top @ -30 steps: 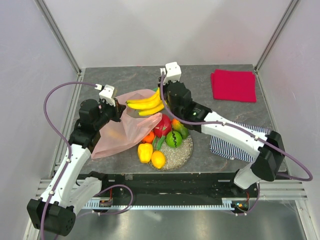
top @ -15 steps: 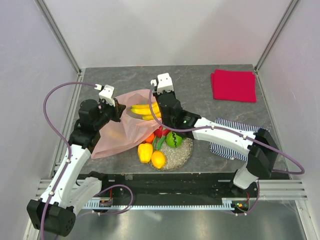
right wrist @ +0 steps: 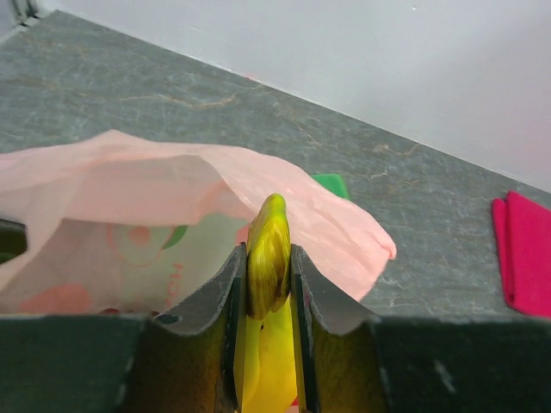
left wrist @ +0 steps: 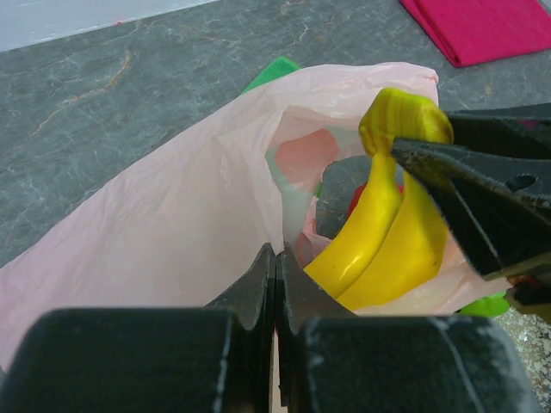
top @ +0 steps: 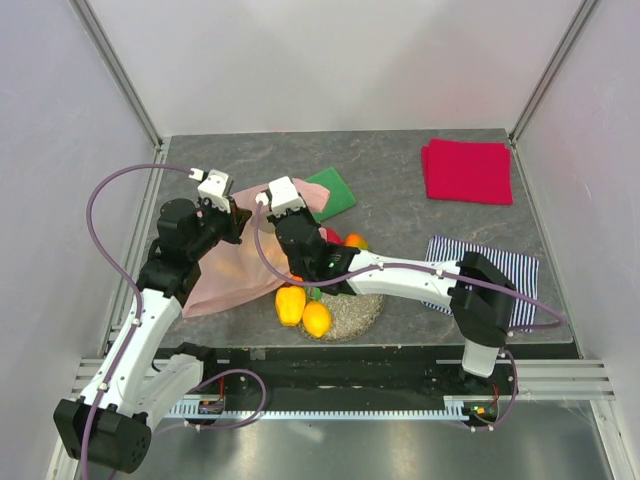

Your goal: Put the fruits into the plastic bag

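The pale pink plastic bag (top: 222, 278) lies left of the plate, its mouth held up and open. My left gripper (top: 240, 222) is shut on the bag's rim (left wrist: 277, 225). My right gripper (top: 294, 200) is shut on the stem end of the yellow banana bunch (right wrist: 269, 249), and the bananas (left wrist: 379, 232) hang inside the bag's mouth. From above the bananas are hidden under the right wrist. A yellow pepper (top: 290, 304), a yellow piece (top: 317, 319), an orange piece (top: 355, 241) and a red piece (top: 333, 237) sit on the speckled plate (top: 367, 305).
A flat green cloth (top: 331, 192) lies just behind the bag. A red folded cloth (top: 467, 170) is at the back right. A striped cloth (top: 522, 266) lies under the right arm's elbow. The right arm stretches across the plate.
My right gripper has carried the banana bunch left and down into the bag's mouth, uncovering the green cloth. The left gripper has stayed put, holding the rim.
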Motion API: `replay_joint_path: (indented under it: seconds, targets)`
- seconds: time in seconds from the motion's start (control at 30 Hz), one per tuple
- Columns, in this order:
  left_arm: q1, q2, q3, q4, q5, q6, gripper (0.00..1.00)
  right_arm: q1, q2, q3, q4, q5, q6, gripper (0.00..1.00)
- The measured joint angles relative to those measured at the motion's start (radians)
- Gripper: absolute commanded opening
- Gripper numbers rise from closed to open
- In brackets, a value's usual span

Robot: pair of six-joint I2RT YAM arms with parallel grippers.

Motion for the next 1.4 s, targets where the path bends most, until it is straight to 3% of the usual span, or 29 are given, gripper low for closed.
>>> replay_joint_path:
  seconds: [0.63, 0.73, 0.83, 0.87, 1.07, 1.17, 1.4]
  targets:
    - [0.0, 0.0, 0.0, 0.0, 0.001, 0.0, 0.01, -0.011, 0.138, 0.172, -0.177, -0.301, 0.339, 0.0]
    - [0.0, 0.0, 0.0, 0.0, 0.001, 0.0, 0.02, -0.017, 0.16, 0.176, -0.217, -0.359, 0.379, 0.07]
    - [0.0, 0.0, 0.0, 0.0, 0.001, 0.0, 0.01, -0.026, 0.165, 0.176, -0.243, -0.397, 0.405, 0.23]
    - [0.0, 0.0, 0.0, 0.0, 0.001, 0.0, 0.02, -0.028, 0.165, 0.176, -0.248, -0.406, 0.412, 0.34]
    - [0.0, 0.0, 0.0, 0.0, 0.001, 0.0, 0.01, -0.056, 0.161, 0.175, -0.254, -0.444, 0.44, 0.62]
    - [0.0, 0.0, 0.0, 0.0, 0.0, 0.0, 0.02, -0.075, 0.138, 0.155, -0.25, -0.46, 0.447, 0.66]
    - [0.0, 0.0, 0.0, 0.0, 0.0, 0.0, 0.02, -0.097, 0.027, 0.052, -0.207, -0.486, 0.438, 0.67]
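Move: The mouth of the plastic bag, where the held bananas are going, lies about 6 cm left of the right hand, 1 cm ahead and 8 cm below. The red fruit is on the table some 7 cm back and 7 cm right of that hand, the orange 12 cm straight back, and the visible end of the green cloth 5 cm ahead and 9 cm right. From the left hand, pinching the bag's rim, the mouth is about 4 cm ahead, 4 cm right and 8 cm down. The bananas, already held by their stem end, are carried about 9 cm left by the right hand, over the bag's mouth, rising slightly and then sinking some 7 cm as the fingers tip down about 20 degrees and swing counter-clockwise. There the fingers open wide and let go of the stem, and the hand starts back right and up. The left hand stays put, still pinching the bag. ##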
